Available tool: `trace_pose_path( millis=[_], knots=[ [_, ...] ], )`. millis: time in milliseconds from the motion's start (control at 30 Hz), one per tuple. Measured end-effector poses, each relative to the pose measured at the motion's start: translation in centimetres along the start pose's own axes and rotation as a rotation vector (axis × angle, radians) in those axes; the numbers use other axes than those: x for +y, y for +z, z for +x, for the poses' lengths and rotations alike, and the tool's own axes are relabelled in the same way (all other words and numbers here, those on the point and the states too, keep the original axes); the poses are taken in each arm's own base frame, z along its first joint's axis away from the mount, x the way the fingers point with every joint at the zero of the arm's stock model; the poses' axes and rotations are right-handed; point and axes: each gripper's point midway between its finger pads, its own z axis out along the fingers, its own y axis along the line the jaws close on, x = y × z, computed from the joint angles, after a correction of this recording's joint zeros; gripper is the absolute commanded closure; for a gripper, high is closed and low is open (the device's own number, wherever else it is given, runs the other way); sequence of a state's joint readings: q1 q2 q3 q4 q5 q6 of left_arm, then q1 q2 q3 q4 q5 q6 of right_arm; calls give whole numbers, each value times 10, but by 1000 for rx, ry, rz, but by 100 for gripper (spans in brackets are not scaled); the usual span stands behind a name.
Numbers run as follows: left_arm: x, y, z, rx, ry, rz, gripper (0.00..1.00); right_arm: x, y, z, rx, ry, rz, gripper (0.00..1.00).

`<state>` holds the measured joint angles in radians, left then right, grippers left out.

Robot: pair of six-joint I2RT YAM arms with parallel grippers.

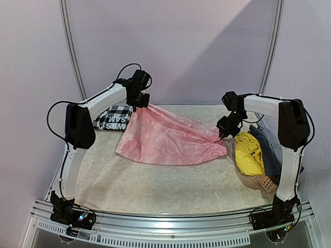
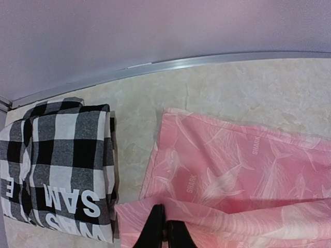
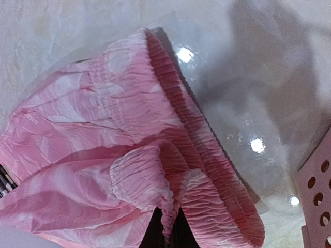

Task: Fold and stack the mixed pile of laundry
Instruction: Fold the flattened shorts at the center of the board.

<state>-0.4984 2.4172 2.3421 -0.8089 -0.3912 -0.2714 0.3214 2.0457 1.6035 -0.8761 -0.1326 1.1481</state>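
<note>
A pink garment [image 1: 168, 138] with a shark print hangs stretched between my two grippers above the table. My left gripper [image 1: 140, 106] is shut on its hem at the back left; in the left wrist view the black fingers [image 2: 155, 230] pinch a fold of the pink cloth [image 2: 232, 170]. My right gripper [image 1: 223, 135] is shut on the gathered elastic waistband [image 3: 207, 170] at the right. A folded black-and-white checked shirt [image 1: 113, 119] lies flat behind the left gripper. The yellow garment [image 1: 249, 152] and the blue-grey one [image 1: 270, 147] are heaped at the right.
A salmon perforated basket [image 1: 266, 183] sits under the yellow and blue-grey heap at the right edge; its corner shows in the right wrist view [image 3: 316, 191]. A metal rail [image 2: 170, 66] bounds the table's back edge. The table top [image 1: 155, 186] is pale and marbled.
</note>
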Motion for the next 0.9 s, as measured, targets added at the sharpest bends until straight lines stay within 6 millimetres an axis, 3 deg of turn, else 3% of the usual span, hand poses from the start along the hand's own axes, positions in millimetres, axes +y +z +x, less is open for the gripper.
trace_pose_path(
  millis=[200,333,467,600,667,800,900],
  knots=[
    [-14,38,20,46,-42,71,91,16,7,-10,-2,36,-46,100],
    [-21,62,47,121,-52,111,91,22,25,-14,11,38,-38,100],
    [-26,72,62,165,-47,127,85,20,32,-15,18,43,-30,100],
    [-29,69,64,178,-54,147,64,22,32,-17,20,49,-42,100],
    [-29,65,64,181,-55,157,47,24,31,-18,20,55,-54,96],
    [-22,39,62,194,-62,170,37,28,30,-25,16,75,-84,68],
    [-15,10,51,175,-66,184,36,35,24,-34,2,71,-114,56]
  ],
)
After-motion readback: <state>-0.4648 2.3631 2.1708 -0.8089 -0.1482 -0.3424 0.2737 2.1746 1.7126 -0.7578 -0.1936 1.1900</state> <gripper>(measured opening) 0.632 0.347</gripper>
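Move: Each hand holds gathered pink shorts. The left hand's laying spot is almost straight below, about 11 cm down and 1 cm ahead and right; the shorts' lower far-left corner is some 7 cm ahead and 1 cm left, and the folded plaid shirt roughly 24 cm left, 1 cm ahead. The right hand's spot is 3 cm ahead, 1 cm left and 3 cm down, with the yellow cloth about 15 cm right and 10 cm back. Still pinching the raised fold, the left hand sinks about 10 cm to lay it on the shorts, spreads its fingers to let go, then climbs some 5 cm while drawing back 3 cm. The right hand, keeping its pinch on the waistband, goes forward and down about 3 cm, pauses, and opens partway as it creeps 2 cm farther forward. ##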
